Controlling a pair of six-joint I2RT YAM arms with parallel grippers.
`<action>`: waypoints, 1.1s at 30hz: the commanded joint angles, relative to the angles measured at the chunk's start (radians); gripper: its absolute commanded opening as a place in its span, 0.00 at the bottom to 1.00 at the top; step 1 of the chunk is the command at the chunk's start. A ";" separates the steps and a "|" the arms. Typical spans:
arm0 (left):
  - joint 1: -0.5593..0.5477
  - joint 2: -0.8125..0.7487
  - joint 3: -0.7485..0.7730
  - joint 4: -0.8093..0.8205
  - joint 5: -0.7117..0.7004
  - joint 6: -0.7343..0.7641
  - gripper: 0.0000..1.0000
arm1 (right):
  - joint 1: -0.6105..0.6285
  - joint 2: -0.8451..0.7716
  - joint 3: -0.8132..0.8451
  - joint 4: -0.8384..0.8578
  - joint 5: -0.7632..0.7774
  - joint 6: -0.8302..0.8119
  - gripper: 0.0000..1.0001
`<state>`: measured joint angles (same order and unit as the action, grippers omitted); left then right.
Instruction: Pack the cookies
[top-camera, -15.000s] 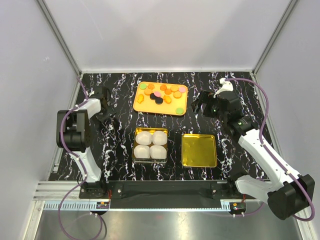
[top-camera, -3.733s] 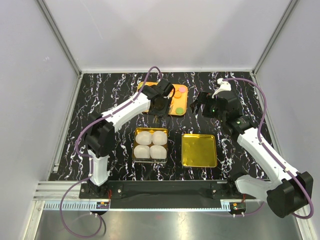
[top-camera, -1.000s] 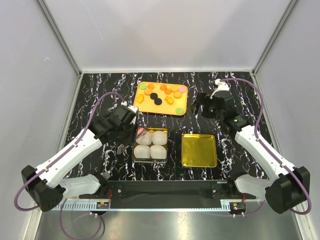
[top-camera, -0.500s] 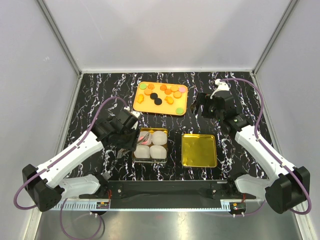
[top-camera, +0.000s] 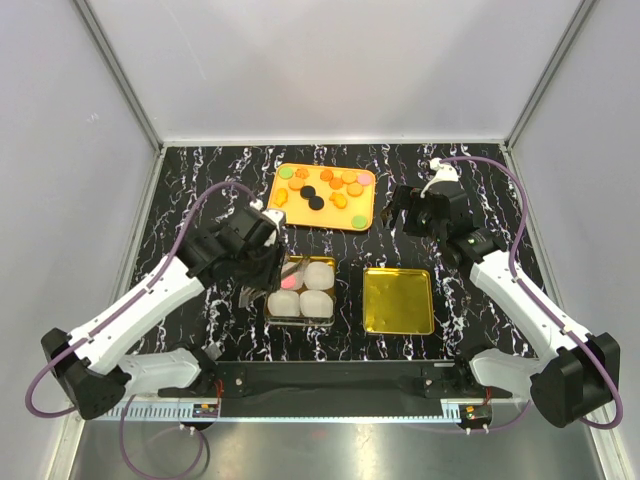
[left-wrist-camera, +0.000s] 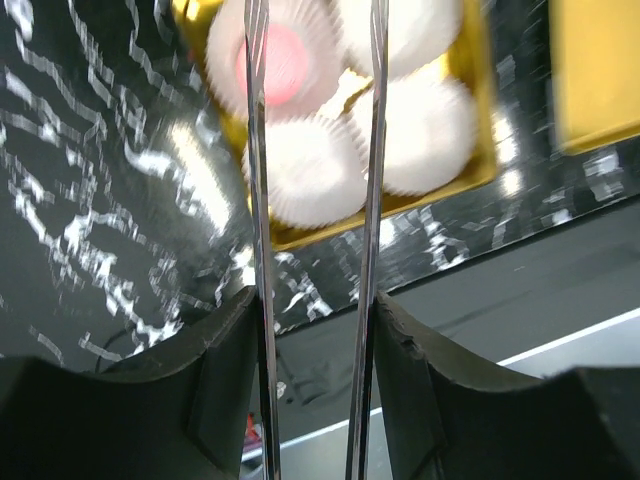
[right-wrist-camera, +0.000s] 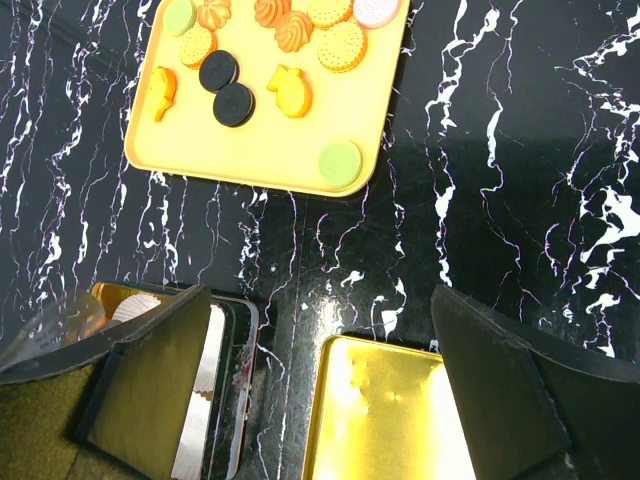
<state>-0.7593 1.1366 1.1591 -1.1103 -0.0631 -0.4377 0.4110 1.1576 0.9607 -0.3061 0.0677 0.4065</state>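
Several cookies (top-camera: 318, 190) lie on the orange tray (top-camera: 290, 213); the right wrist view shows them too (right-wrist-camera: 280, 90). One pink cookie (left-wrist-camera: 275, 68) lies in the far-left white paper cup (left-wrist-camera: 300, 30) of the gold box (top-camera: 302, 320); it also shows as pink from above (top-camera: 289, 283). My left gripper (top-camera: 278, 272) hangs just above that cup, with its thin fingers (left-wrist-camera: 258, 150) apart and nothing between them. My right gripper (top-camera: 405, 212) is wide open and empty, above the table between the tray and the gold lid.
A gold lid (top-camera: 398, 300) lies right of the box, also in the right wrist view (right-wrist-camera: 390, 420). Three other paper cups (top-camera: 318, 303) fill the box. The enclosure walls stand on both sides, and the metal rail (top-camera: 320, 400) runs along the near edge.
My left arm carried the pink cookie from the tray to the box and let it go into the far-left cup; its fingers are now open. The right arm has barely moved.
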 joint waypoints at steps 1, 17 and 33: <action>-0.005 0.012 0.114 0.043 0.036 0.005 0.50 | -0.005 -0.006 0.023 0.009 0.015 -0.015 1.00; 0.070 0.635 0.657 0.112 -0.159 0.112 0.51 | -0.005 -0.021 0.024 -0.004 0.004 -0.018 1.00; 0.175 0.818 0.728 0.151 -0.116 0.149 0.51 | -0.005 -0.033 0.023 -0.002 -0.003 -0.017 1.00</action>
<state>-0.5915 1.9419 1.8542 -1.0122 -0.1871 -0.3099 0.4110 1.1530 0.9607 -0.3210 0.0666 0.4061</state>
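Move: The left hand, already holding the tongs, has the pair of black cookies on the orange tray about 29 cm ahead, 14 cm to its right and some 15 cm below. The orange fish cookie is about 8 cm left of the pair, and the orange cookie near the tray's middle lies some 6 cm right of it. The pink cookie already sits in its paper cup, 7 cm ahead of the hand and 8 cm right. From the right hand, the black cookies are roughly 12 cm ahead and 23 cm left. Forward in one quick arc: the left hand lifts about 5 cm with the tongs, clear of the filled paper cup, and swings roughly 21 cm forward and 6 cm right over the gap to the orange tray. It sinks again on the way, bringing the half-open tongs close to the black cookies as the wrist tilts some 10 degrees and the fingers keep their hold. ##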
